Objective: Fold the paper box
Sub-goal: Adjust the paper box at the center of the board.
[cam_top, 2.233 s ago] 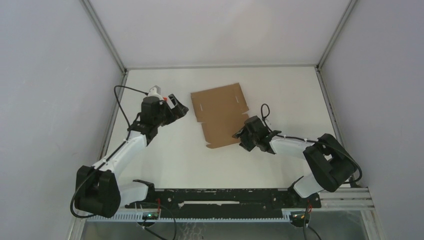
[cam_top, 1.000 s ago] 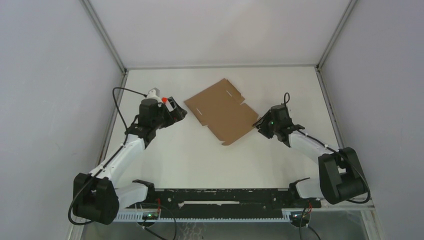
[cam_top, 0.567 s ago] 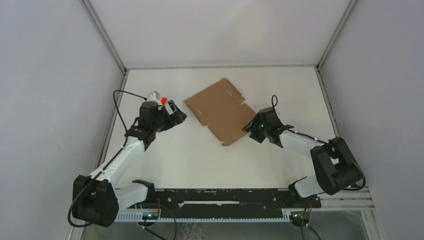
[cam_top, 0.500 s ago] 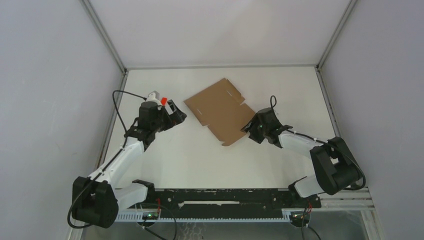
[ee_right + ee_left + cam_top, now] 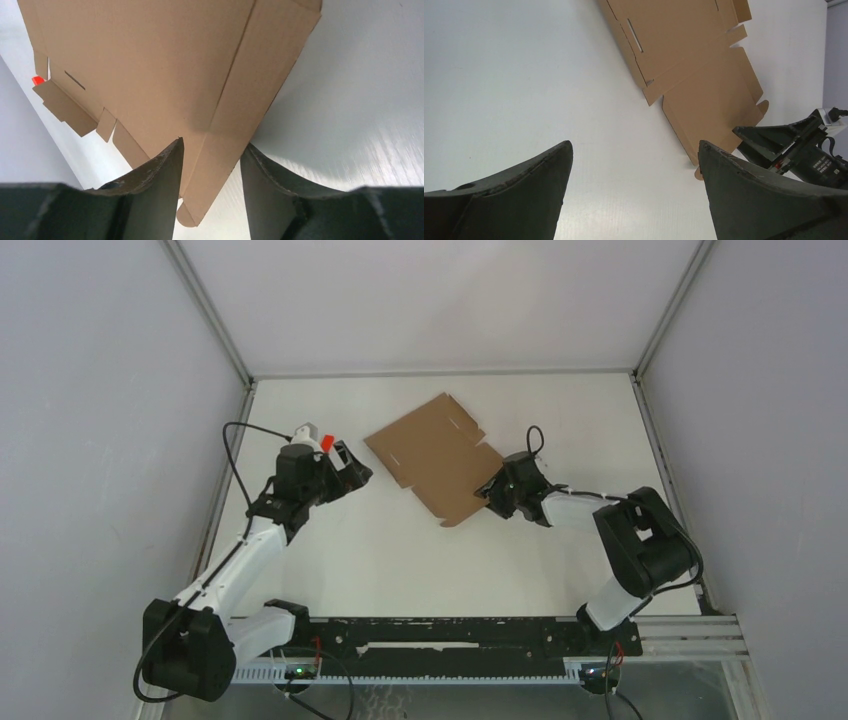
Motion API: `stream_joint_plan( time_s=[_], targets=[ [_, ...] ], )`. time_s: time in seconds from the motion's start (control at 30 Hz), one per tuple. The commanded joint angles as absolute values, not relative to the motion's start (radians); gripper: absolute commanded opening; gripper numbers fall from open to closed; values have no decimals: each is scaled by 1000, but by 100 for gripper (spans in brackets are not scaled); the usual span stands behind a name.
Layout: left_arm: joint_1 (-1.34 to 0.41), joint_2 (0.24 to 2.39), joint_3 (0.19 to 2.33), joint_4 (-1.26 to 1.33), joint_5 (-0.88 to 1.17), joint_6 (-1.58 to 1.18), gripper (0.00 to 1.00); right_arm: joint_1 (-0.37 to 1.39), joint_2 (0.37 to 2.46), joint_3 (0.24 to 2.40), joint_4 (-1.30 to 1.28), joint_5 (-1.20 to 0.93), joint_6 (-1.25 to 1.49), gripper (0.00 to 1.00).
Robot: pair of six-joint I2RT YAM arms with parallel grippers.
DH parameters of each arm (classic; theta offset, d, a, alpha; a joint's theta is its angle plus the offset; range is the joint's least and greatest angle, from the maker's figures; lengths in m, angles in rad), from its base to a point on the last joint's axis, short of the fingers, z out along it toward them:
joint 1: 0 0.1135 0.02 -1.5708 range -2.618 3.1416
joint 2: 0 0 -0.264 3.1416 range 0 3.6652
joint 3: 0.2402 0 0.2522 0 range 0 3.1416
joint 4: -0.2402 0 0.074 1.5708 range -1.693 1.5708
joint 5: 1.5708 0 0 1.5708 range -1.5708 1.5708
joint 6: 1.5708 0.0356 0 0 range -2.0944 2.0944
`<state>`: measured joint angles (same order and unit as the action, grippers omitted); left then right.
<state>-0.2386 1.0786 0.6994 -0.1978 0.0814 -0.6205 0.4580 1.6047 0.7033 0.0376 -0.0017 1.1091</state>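
The paper box is a flat brown die-cut sheet with flaps and slits, lying turned at an angle in the middle of the white table. My right gripper sits low at the sheet's near right edge. In the right wrist view the sheet fills the top, and the right gripper stands open, its jaws straddling the narrow side flap. My left gripper hovers just left of the sheet, wide open and empty. In the left wrist view that gripper frames bare table, with the sheet beyond.
A small red piece shows beside the left wrist. Grey walls and metal frame rails close in the table on three sides. A black rail runs along the near edge between the arm bases.
My right gripper has slid left from the sheet's right corner onto its near right edge, with its jaws closer together. The sheet has shifted slightly left. The left arm has barely moved.
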Motion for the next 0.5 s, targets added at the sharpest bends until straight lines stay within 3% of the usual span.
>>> stream_joint_plan(
  time_s=[0.0,0.27,0.47],
  targets=[
    [-234,1051,692,-193,70,-611,100,445,1647,736,110,11,1114,50],
    [-233,1048,695,-199,66,-610,100,431,1603,708,75,-15,1040,23],
    [-233,1047,698,-199,65,-614,100,510,1508,592,77,0,1078,15]
  ],
)
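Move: The right hand's half-open fingers already straddle the paper box's near-right edge strip, whose middle is about 1 cm left and 1 cm below, level ahead. The box's middle lies some 10 cm left and 6 cm farther out; the red block is about 30 cm left and 9 cm ahead. From the left hand, that edge strip is about 21 cm right, level ahead and 14 cm below. The right fingers close to pinch the box's edge strip, easing 1 cm forward, then 1.5 cm back. ##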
